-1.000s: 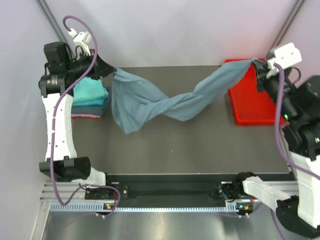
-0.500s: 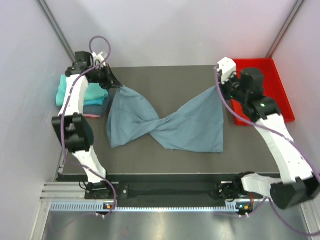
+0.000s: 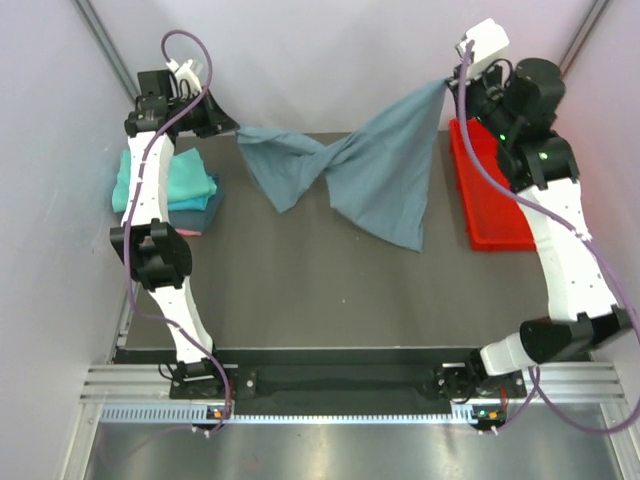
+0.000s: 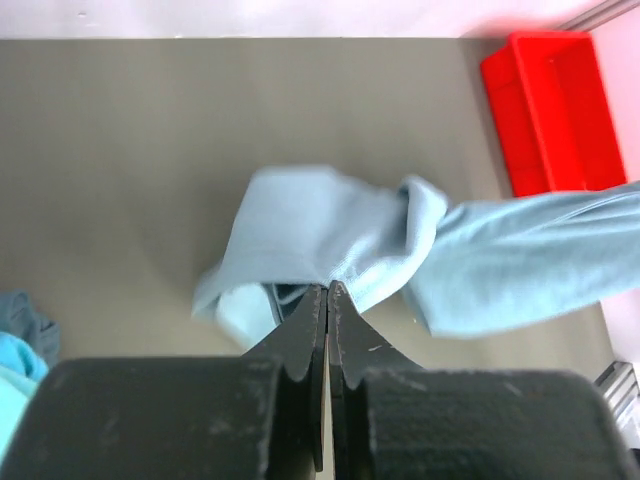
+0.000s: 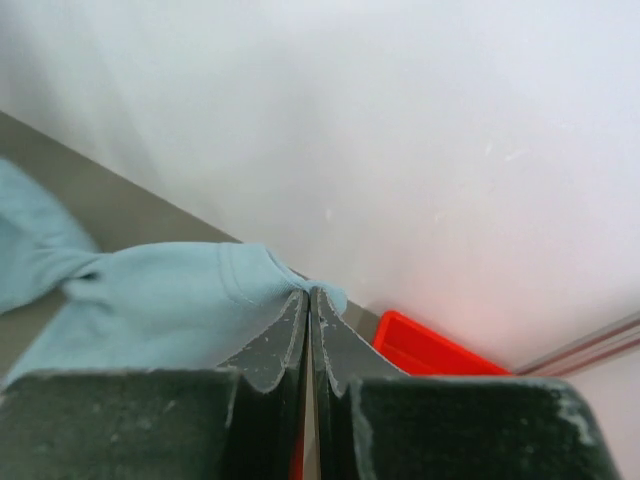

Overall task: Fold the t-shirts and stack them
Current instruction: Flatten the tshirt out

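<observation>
A dusty grey-blue t-shirt (image 3: 380,170) hangs twisted in the air above the back of the table, stretched between both arms. My left gripper (image 3: 236,127) is shut on its left corner; the cloth (image 4: 340,240) bunches right at the closed fingertips. My right gripper (image 3: 447,84) is shut on the other corner, held higher, and the hem (image 5: 190,300) sits pinched between its jaws. Folded t-shirts, teal (image 3: 170,180) on top with blue and pink edges under it, lie stacked at the table's left edge below the left arm.
A red tray (image 3: 490,205) lies at the table's right side under the right arm, also seen as a red tray (image 4: 545,105) from the left wrist. White walls close in behind and beside the dark table (image 3: 320,290).
Both arms have carried the grey-blue t-shirt toward the back wall. It was held up across the middle; now it hangs farther back, still twisted in the middle.
</observation>
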`<state>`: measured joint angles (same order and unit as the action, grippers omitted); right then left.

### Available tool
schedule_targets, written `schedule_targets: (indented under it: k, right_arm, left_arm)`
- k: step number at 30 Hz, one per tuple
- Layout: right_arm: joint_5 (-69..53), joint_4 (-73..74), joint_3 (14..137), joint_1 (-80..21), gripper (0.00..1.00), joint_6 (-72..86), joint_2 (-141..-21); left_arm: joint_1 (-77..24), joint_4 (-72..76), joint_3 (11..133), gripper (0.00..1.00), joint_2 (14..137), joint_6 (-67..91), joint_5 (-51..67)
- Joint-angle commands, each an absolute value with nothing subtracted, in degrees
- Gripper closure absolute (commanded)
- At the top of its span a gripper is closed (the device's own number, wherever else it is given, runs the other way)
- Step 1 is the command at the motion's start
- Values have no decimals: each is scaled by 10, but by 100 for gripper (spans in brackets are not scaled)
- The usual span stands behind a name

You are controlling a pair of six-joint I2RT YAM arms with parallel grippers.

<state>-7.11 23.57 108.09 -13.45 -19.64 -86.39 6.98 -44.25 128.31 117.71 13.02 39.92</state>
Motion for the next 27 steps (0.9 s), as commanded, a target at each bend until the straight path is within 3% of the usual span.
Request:
schedule_targets:
  k: [1,6,11,18,19,20,22,27]
  right_arm:
    - [-119,295,1055,-144,100,-205,-792]
    - [-191,424,946,-167,100,-208,-743]
    - [-322,598,941,-215,100,-188,-761]
    - [-420,621,916,-250,98,-178,-789]
    - [-421,627,918,-250,62,-194,-797]
    - [-418,633,920,-250,47,-206,-817]
    - [-393,635,931,-238,29,-234,-838]
    - [-313,501,927,-151,28,-175,-919]
  left_arm:
    - [69,-409,1256,100,1150,147,421]
    - [69,-415,1236,100,1153,152,436]
    - [69,-411,1232,100,1146,165,440]
    - [69,-410,1232,100,1158,165,424]
    - [68,-412,1231,100,1164,165,420]
    - [68,-413,1230,100,1167,166,418]
    - [64,-414,1229,100,1172,163,417]
    - [59,-411,1230,100,1178,161,414]
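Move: Both hands already pinch the t-shirt high over the table, twisted and hanging between them. The open table where its right end is to be laid is about 12 cm back, 5 cm left and 45 cm below the right hand; from the left hand it's some 35 cm right, 21 cm back and 29 cm below. The red basket stands about 20 cm to the right hand's right, level ahead; the folded pile lies some 20 cm left and 8 cm back of the left hand. Back and down, some 20 cm each way and a good 10 cm left, the right hand sweeps its end of the t-shirt towards the middle of the table, tipping from level to steeply downward. It then opens wide and lets go, edging forward and lower over the cloth. The left hand keeps its pinch and sinks about 3 cm. ##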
